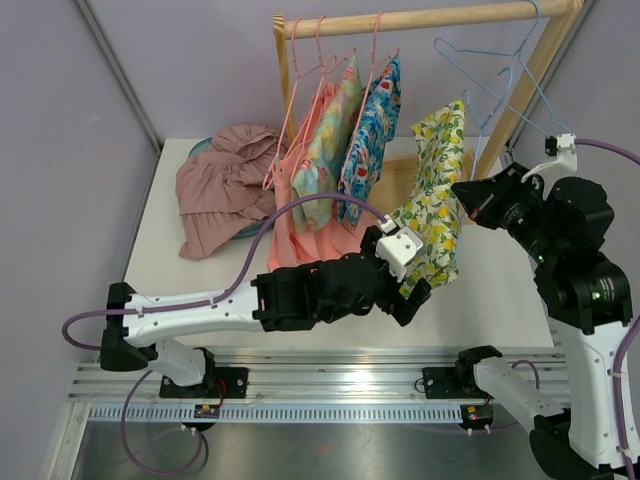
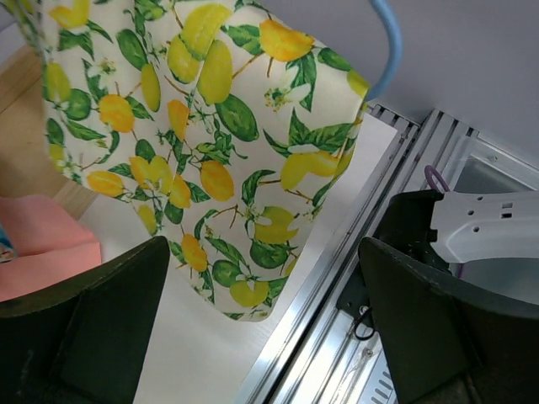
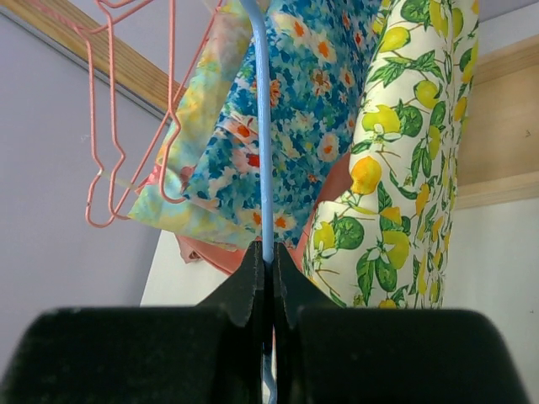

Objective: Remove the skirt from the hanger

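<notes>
A white skirt with yellow lemons and green leaves point(image 1: 437, 195) hangs from a light blue wire hanger point(image 1: 487, 85) held in my right gripper. My right gripper point(image 1: 467, 197) is shut on the blue hanger wire point(image 3: 264, 151), right beside the skirt point(image 3: 413, 151). My left gripper point(image 1: 412, 290) is open and empty, just below the skirt's lower hem. In the left wrist view the hem point(image 2: 244, 295) hangs between and beyond my two dark fingers point(image 2: 93, 328), apart from them.
A wooden rack point(image 1: 430, 18) holds pink hangers with a peach, a pastel and a blue floral garment point(image 1: 370, 130). A dusty pink garment point(image 1: 225, 185) lies heaped at the table's back left. Aluminium rails point(image 1: 330, 385) run along the near edge.
</notes>
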Controlling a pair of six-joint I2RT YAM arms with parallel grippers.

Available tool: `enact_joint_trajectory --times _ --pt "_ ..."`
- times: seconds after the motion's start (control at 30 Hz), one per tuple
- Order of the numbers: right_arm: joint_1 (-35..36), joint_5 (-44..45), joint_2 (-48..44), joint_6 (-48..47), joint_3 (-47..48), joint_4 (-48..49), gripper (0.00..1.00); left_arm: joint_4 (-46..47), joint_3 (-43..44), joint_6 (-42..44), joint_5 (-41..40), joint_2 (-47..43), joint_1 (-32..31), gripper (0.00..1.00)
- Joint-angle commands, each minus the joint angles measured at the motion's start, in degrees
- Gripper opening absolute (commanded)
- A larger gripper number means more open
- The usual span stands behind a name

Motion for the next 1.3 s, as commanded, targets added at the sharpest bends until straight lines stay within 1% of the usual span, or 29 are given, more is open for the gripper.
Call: enact_joint_trajectory --times 0.0,0.17,0.23,0.27,0.3,0.33,0.4,0.43,0.5,0.53,0.6,0.63,0.67,0.77,0.83,0.9,0.93,0.97,1.0,1.03,1.07,1.1,1.17,1.2,1.27 --pt "0.2 -1.2 -2.6 0.5 2.3 2.7 0.00 6.9 2.4 1.3 -2.6 0.7 -0.4 0.99" --pt "0.2 -2.2 -4.3 1.5 3.3 1.3 0.00 8.5 1.8 1.7 -5.2 1.9 -0.4 0.99" --pt "0.2 -2.2 -4.9 1.7 3.4 1.2 0.00 8.9 2.1 1.7 -5.6 2.2 -0.4 0.85" --pt "0.3 -2.2 -5.0 1.8 3.5 1.1 0.00 8.9 2.1 1.7 -6.2 2.5 -0.4 0.75" --pt "0.2 -2.2 -5.2 1.8 3.6 0.8 0.00 8.9 2.1 1.7 -6.3 2.6 -0.4 0.62" --pt "0.3 -2.2 -5.1 1.9 3.7 0.4 0.00 9.3 1.9 1.8 -6.3 2.6 -0.4 0.57" --pt "0.2 -2.4 -5.4 2.1 3.7 0.2 0.00 10.1 1.4 2.0 -5.8 2.5 -0.4 0.54" --pt "0.2 -2.6 -5.4 2.2 3.7 0.2 0.00 10.6 1.1 2.1 -5.3 2.4 -0.4 0.48" --pt "0.3 -2.8 -6.0 2.8 3.2 0.5 0.00 13.2 -0.7 2.1 -3.3 2.0 -0.4 0.43" --pt "0.2 -3.1 -6.0 3.0 3.0 0.6 0.00 14.3 -1.3 2.2 -2.3 1.5 -0.4 0.30" --pt "0.2 -3.1 -6.2 3.4 2.5 0.8 0.00 17.3 -3.9 2.3 0.6 0.8 -0.4 0.13" --pt "0.2 -3.0 -6.2 3.7 2.3 1.0 0.00 19.1 -4.9 2.1 1.4 0.1 -0.4 0.00" --pt "0.2 -3.0 -6.4 3.6 2.2 1.2 0.00 21.0 -5.8 2.0 1.8 -0.3 -0.4 0.00" --pt "0.3 -2.8 -5.6 3.4 3.4 1.2 0.00 21.9 -9.4 0.1 3.7 -1.3 -0.5 0.00" --pt "0.3 -2.4 -4.0 2.2 5.6 0.5 0.00 22.1 -13.8 -2.9 4.4 -1.7 -0.9 0.00" --pt "0.2 -2.0 -0.9 1.2 10.7 -0.7 0.00 22.6 -17.9 -6.1 3.7 -1.9 -1.7 0.00" --pt "0.2 -1.7 0.3 0.3 12.6 -1.1 0.00 23.0 -22.7 -7.4 3.1 -1.9 -2.6 0.00" --pt "0.2 -1.7 1.5 -0.2 16.4 -1.6 0.00 24.2 -25.1 -8.9 3.0 -2.0 -3.1 0.00" --pt "0.2 -1.8 3.7 -0.6 18.1 -2.2 0.00 25.0 -27.5 -11.7 3.0 -2.0 -3.6 0.00" --pt "0.2 -1.9 4.8 -1.0 19.9 -2.4 0.00 25.8 -32.7 -13.2 2.6 -1.9 -4.5 0.00" --pt "0.2 -2.0 6.7 -1.3 22.7 -2.4 0.00 27.2 -34.9 -14.8 2.4 -1.5 -5.0 0.00" --pt "0.2 -2.0 7.6 -1.3 23.7 -2.4 0.00 27.8 -37.4 -18.0 2.1 -1.3 -5.4 0.00" --pt "0.2 -2.7 9.1 -1.5 25.7 -2.0 0.00 29.5 -42.6 -20.4 1.4 -0.7 -6.8 0.00" --pt "0.3 -2.8 10.4 -1.5 25.9 -1.4 0.00 29.9 -43.7 -22.2 1.3 0.2 -7.4 0.00" --pt "0.2 -3.0 11.2 -1.1 25.2 -0.6 0.00 30.4 -45.4 -22.9 0.5 1.5 -8.7 0.00"
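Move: The lemon skirt's hem hangs right between the open left fingers, some 2 cm to the right and 1 cm ahead. From the right gripper, which already pinches the blue hanger, that hem is about 11 cm back, 6 cm left and 10 cm lower. The blue floral skirt hangs roughly 22 cm ahead and 8 cm left of the left hand, a little lower; the salmon skirt is about 18 cm ahead, 18 cm left and 20 cm down. Ease the left gripper about 2 cm to the right and shut it on the lemon skirt's hem, then haul the cloth down some 20 cm and back towards the table's near edge, tipping the fingers downward. Keep the right gripper shut on the hanger: draw it back about 4 cm, then lift it some 6 cm and slightly forward as the left pulls. ##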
